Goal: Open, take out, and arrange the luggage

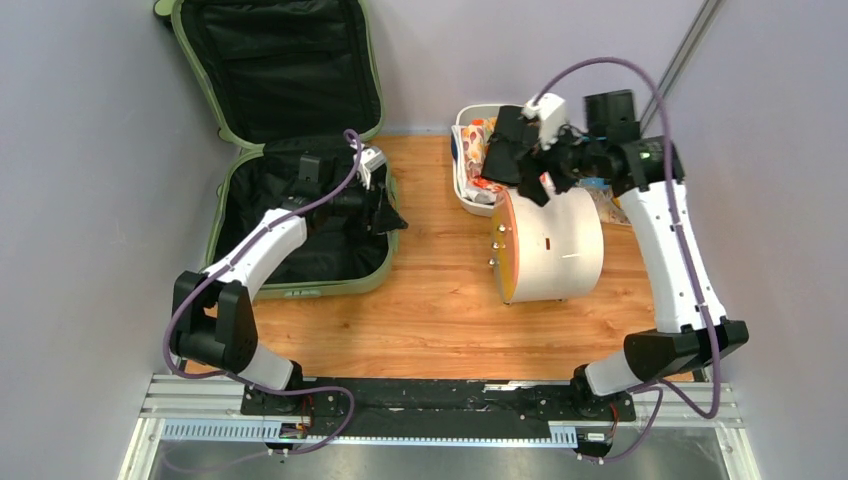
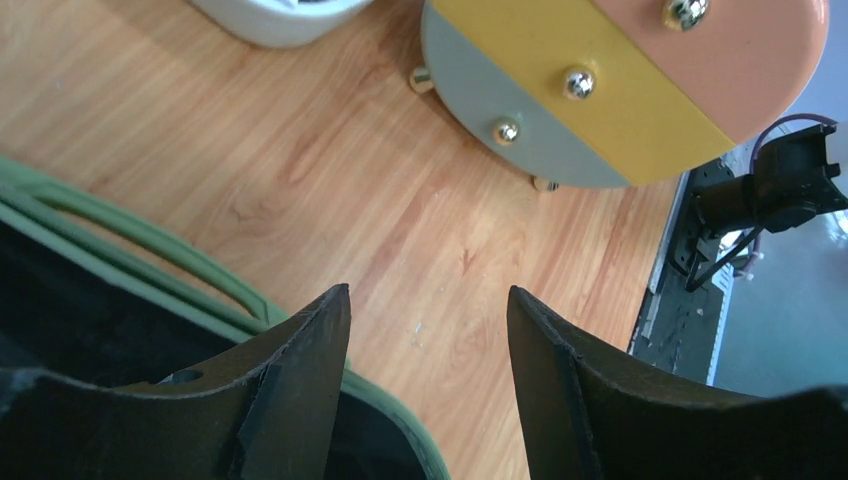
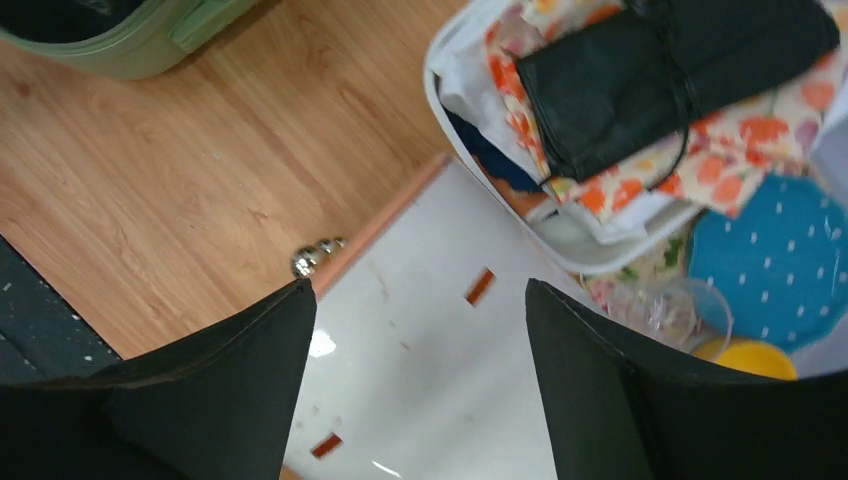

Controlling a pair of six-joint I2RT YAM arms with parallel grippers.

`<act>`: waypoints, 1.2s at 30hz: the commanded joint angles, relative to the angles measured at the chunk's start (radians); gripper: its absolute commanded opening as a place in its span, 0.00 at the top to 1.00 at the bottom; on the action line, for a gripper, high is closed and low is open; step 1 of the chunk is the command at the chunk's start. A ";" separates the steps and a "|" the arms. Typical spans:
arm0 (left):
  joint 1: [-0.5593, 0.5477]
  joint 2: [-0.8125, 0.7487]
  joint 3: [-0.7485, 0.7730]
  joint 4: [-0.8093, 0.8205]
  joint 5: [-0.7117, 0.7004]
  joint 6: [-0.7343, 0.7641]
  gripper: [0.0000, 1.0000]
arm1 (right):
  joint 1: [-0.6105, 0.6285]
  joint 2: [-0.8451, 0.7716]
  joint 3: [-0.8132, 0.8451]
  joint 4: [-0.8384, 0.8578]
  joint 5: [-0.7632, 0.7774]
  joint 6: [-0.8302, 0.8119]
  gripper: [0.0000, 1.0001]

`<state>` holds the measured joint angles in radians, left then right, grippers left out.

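The sage-green luggage [image 1: 320, 290] lies open at the left of the wooden table, its lid [image 1: 280, 70] leaning back against the wall and showing black lining. My left gripper [image 1: 390, 215] hovers over the right rim of the lower half. In the left wrist view that green rim [image 2: 150, 240] passes under the left gripper [image 2: 428, 292], which is open with only bare wood between the fingers. My right gripper [image 1: 525, 175] hangs open above the cream cylinder; in its own view the right gripper [image 3: 420, 285] holds nothing. A corner of the luggage [image 3: 130, 50] shows at upper left.
The cream cylinder [image 1: 560, 250] with an orange end [image 2: 600, 90] lies on its side mid-table. Behind it a white tub [image 1: 465, 190] holds floral cloth [image 3: 760, 130] and a black pouch [image 3: 640, 80]. A blue dotted item [image 3: 780, 260] and a clear cup [image 3: 670, 310] lie beside the tub.
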<state>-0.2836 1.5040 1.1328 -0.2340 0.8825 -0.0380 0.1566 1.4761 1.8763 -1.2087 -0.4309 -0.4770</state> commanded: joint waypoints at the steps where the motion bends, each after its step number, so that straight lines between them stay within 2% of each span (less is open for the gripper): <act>1: 0.021 -0.077 -0.037 -0.037 0.016 0.036 0.33 | 0.270 0.009 -0.043 0.107 0.246 -0.139 0.20; 3: 0.024 -0.106 -0.065 -0.039 -0.002 0.062 0.32 | 0.402 0.024 -0.072 0.127 0.314 -0.216 0.19; 7: 0.035 -0.137 -0.093 -0.045 -0.014 0.073 0.32 | 0.538 0.143 -0.082 0.111 0.467 -0.294 0.18; 12: 0.052 -0.151 -0.100 -0.062 -0.030 0.086 0.32 | 0.584 0.308 -0.037 0.038 0.530 -0.313 0.18; 16: 0.060 -0.151 -0.105 -0.060 -0.028 0.084 0.31 | 0.590 0.427 -0.046 -0.005 0.618 -0.342 0.17; 23: 0.060 -0.139 -0.096 -0.054 -0.024 0.079 0.31 | 0.569 0.507 -0.141 0.011 0.718 -0.342 0.16; 29: 0.060 -0.139 -0.091 -0.051 -0.025 0.079 0.31 | 0.500 0.492 -0.216 0.005 0.718 -0.324 0.17; 36: 0.061 -0.126 -0.081 -0.059 -0.024 0.081 0.31 | 0.442 0.376 -0.376 0.020 0.693 -0.330 0.17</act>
<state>-0.2276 1.3819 1.0325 -0.3035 0.8406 0.0223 0.6376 1.9575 1.5761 -1.1580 0.2379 -0.8074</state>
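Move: The grey bottom drawer's knob lies almost straight below the right hand, roughly 27 cm down, 3 cm left and 1 cm back. The drum cabinet's middle is about 8 cm to that hand's right, 2 cm back and 20 cm below; the laundry tub sits some 18 cm ahead, level sideways, 25 cm below. From the left hand the knob is about 21 cm right, level ahead, 14 cm down. Open right hand arcs left, plunges about 24 cm, tips fingers-down, returns right to grey knob; left hand retreats. ##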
